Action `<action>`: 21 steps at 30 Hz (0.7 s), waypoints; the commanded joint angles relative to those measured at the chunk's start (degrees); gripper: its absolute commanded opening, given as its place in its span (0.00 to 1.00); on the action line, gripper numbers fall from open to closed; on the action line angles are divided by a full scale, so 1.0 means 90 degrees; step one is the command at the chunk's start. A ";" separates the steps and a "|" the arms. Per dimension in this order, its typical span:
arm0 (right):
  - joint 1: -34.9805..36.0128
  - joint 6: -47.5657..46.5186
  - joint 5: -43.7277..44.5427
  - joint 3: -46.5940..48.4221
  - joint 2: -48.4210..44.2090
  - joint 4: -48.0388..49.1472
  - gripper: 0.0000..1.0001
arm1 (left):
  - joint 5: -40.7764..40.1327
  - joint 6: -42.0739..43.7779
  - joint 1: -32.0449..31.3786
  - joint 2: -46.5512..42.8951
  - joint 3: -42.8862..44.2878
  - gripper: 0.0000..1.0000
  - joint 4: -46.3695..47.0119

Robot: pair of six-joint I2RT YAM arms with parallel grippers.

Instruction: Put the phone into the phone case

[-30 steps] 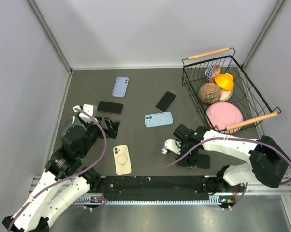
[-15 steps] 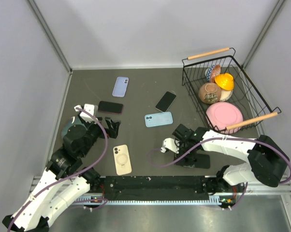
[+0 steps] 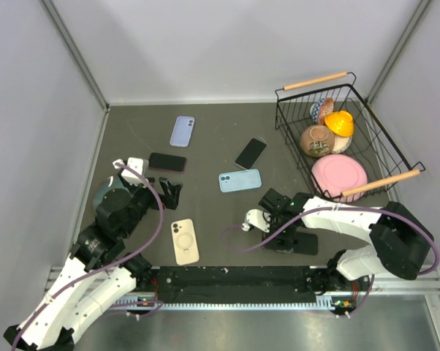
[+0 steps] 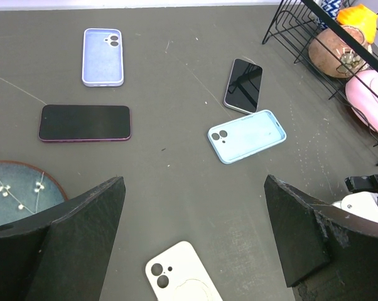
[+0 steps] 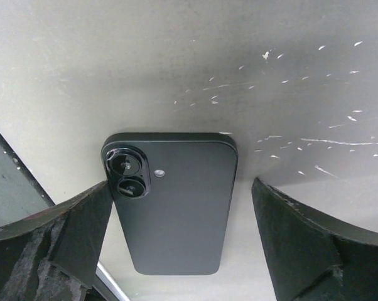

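A black phone (image 5: 173, 213) lies face down, camera side up, near the table's front edge (image 3: 308, 246). My right gripper (image 5: 181, 187) hangs open over it, one finger on each long side, the left finger close to the camera bump. My left gripper (image 4: 194, 182) is open and empty above the table, just beyond a cream phone case (image 4: 176, 276) (image 3: 184, 241). A light blue case (image 3: 240, 180) (image 4: 247, 135) and a lavender case (image 3: 182, 131) (image 4: 102, 56) lie farther back, all empty. Two more black phones (image 3: 167, 161) (image 3: 251, 153) rest face up near them.
A black wire basket (image 3: 366, 117) with wooden handles stands at the back right, holding a pink plate (image 3: 339, 175), a brown bowl (image 3: 317, 140) and a yellow piece (image 3: 339, 122). Grey walls close in the left, back and right sides.
The right gripper has edged slightly left over the black phone. The left arm has hardly moved. Nothing has been picked up.
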 commanded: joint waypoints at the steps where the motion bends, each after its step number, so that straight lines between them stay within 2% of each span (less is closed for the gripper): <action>1: 0.0031 -0.0071 0.0280 0.0044 0.0067 0.0213 0.78 | -0.0121 -0.0131 0.0018 -0.0015 -0.0042 0.97 0.0154; 4: 0.0031 -0.0071 0.0173 0.0064 -0.0099 0.0379 0.66 | -0.0033 -0.0423 0.0018 0.0131 0.0094 0.95 -0.0080; 11: 0.0031 0.0105 -0.0461 0.0054 -0.0782 0.0994 0.55 | 0.0337 -0.1547 0.0018 0.0220 0.0164 0.86 -0.0706; 15: 0.0031 0.0251 -0.0901 -0.0014 -0.1095 0.1657 0.52 | 0.1030 -0.2094 0.0018 0.0161 -0.0285 0.83 -0.0326; 21: 0.0021 0.0544 -0.1662 -0.0063 -0.1368 0.2722 0.50 | 0.2543 -0.2690 0.0018 0.0726 -0.1056 0.74 0.0572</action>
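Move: From the right hand, low over the lens end, the middle of the black phone is about 4 cm to the right, level and 1 cm below; the blue case lies some 21 cm ahead and 13 left, the cream case 32 cm left, level. From the left hand, about 26 cm up, the cream case is roughly 8 cm back, straight below, the black phone 8 back and 36 right. Close the right fingers across the black phone's long edges near its lens end, then lift it about 5 cm while carrying it some 7 cm left, towards the cream case, and slightly forward, tilting its left end up. Bring the left gripper down, right and a little back towards the cream case, tipping its fingers down some 20 degrees and narrowing them partly. ##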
